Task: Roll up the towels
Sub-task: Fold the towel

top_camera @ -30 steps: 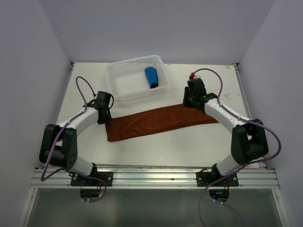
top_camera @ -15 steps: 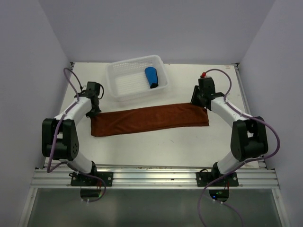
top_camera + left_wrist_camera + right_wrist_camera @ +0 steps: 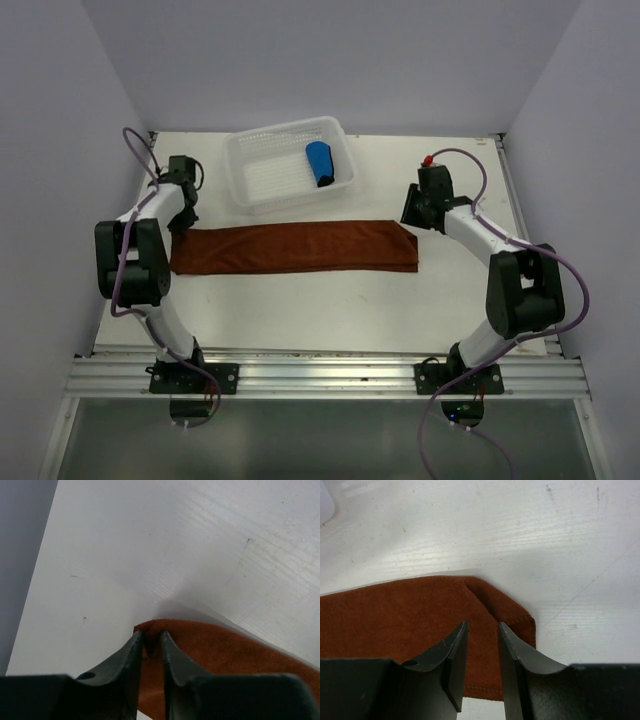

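Observation:
The rust-brown towel (image 3: 300,247) lies stretched out as a long flat strip across the table. My left gripper (image 3: 180,218) is at its far left corner. In the left wrist view the jaws (image 3: 148,636) stand narrow on a raised ridge of that towel (image 3: 215,650), and the corner is lifted slightly, with a shadow behind it. My right gripper (image 3: 412,218) hovers over the right end. Its jaws (image 3: 482,626) are apart above the flat cloth (image 3: 395,615), which has a folded corner, and nothing is pinched. The blue towel (image 3: 320,163) sits rolled inside the basket.
The white mesh basket (image 3: 240,150) stands at the back centre, just beyond the brown towel. Grey walls close in on the left, right and back. Bare table (image 3: 300,310) lies between the towel and the front rail.
The left gripper dragged the brown towel's left end leftward and farther back, so the slanted strip now lies straight. Its right end slid left. The right gripper moved slightly right.

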Robot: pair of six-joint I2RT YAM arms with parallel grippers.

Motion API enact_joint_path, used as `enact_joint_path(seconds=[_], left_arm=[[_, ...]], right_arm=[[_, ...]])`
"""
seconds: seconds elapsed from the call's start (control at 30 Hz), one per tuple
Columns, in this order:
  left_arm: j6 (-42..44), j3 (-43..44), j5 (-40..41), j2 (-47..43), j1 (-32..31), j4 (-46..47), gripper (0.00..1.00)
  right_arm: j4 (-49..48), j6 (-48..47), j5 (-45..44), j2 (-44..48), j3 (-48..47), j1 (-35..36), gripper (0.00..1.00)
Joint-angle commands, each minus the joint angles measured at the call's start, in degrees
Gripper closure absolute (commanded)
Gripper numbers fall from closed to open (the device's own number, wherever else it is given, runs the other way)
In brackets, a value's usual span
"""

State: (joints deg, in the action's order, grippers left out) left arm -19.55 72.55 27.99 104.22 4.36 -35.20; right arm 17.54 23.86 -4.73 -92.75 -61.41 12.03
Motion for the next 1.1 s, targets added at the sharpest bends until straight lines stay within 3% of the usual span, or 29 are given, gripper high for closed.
enact_joint_path(seconds=[0.0, 0.33, 0.53, 0.7, 0.87, 1.07], left_arm=[[0.66, 2.24, 0.93, -0.69, 0.12, 1.71, 0.72], [-0.66, 2.24, -1.79, -5.78, 2.85, 1.01, 0.57], [-2.51, -2.67, -15.03, -17.72, 2.76, 6.78, 0.39], [-2.95, -13.66, -26.3, -29.33, 1.36, 15.24, 0.34], [1.09, -16.83, -26.75, -32.32, -7.42, 15.34, 0.28], [-2.24, -23.77, -30.89, -35.23, -20.08, 21.83, 0.28]], right_arm=[[-0.58, -0.83, 1.04, 0.11, -0.64, -0.17, 0.66], [2.85, -0.74, 1.31, 3.54, -1.79, -0.17, 0.66], [7.33, -0.04, -1.59, 6.96, 0.93, -0.34, 0.66], [9.35, 0.05, -1.42, 9.25, 5.49, -1.04, 0.65], [7.0, 1.71, 1.99, 9.52, 7.88, -3.5, 0.66], [4.07, 7.25, 9.74, 4.34, 5.6, -7.99, 0.72]])
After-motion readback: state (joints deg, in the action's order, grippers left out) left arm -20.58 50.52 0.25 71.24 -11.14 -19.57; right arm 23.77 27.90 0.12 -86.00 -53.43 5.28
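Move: Under the left hand's fingertips lies the towel's far-left corner, some 2 cm down; the towel's middle is about 30 cm to its right and 4 cm back, and the white tray's middle 29 cm right and 20 cm ahead. From the right hand, the towel's right end is roughly 4 cm back, 3 cm right and 6 cm below; its turned-over corner lies 1 cm ahead, 4 cm right, its near corner 8 cm back, 3 cm right. Opening its partly open fingers wide, the left hand comes free of the towel's corner, rises about 12 cm, then sweeps some 18 cm to the right above the towel, sinking and drawing back a little late on while turning clockwise. Meanwhile the right hand, still part-open, draws back and somewhat right towards the towel's right end, sinking slightly after a small lift. ##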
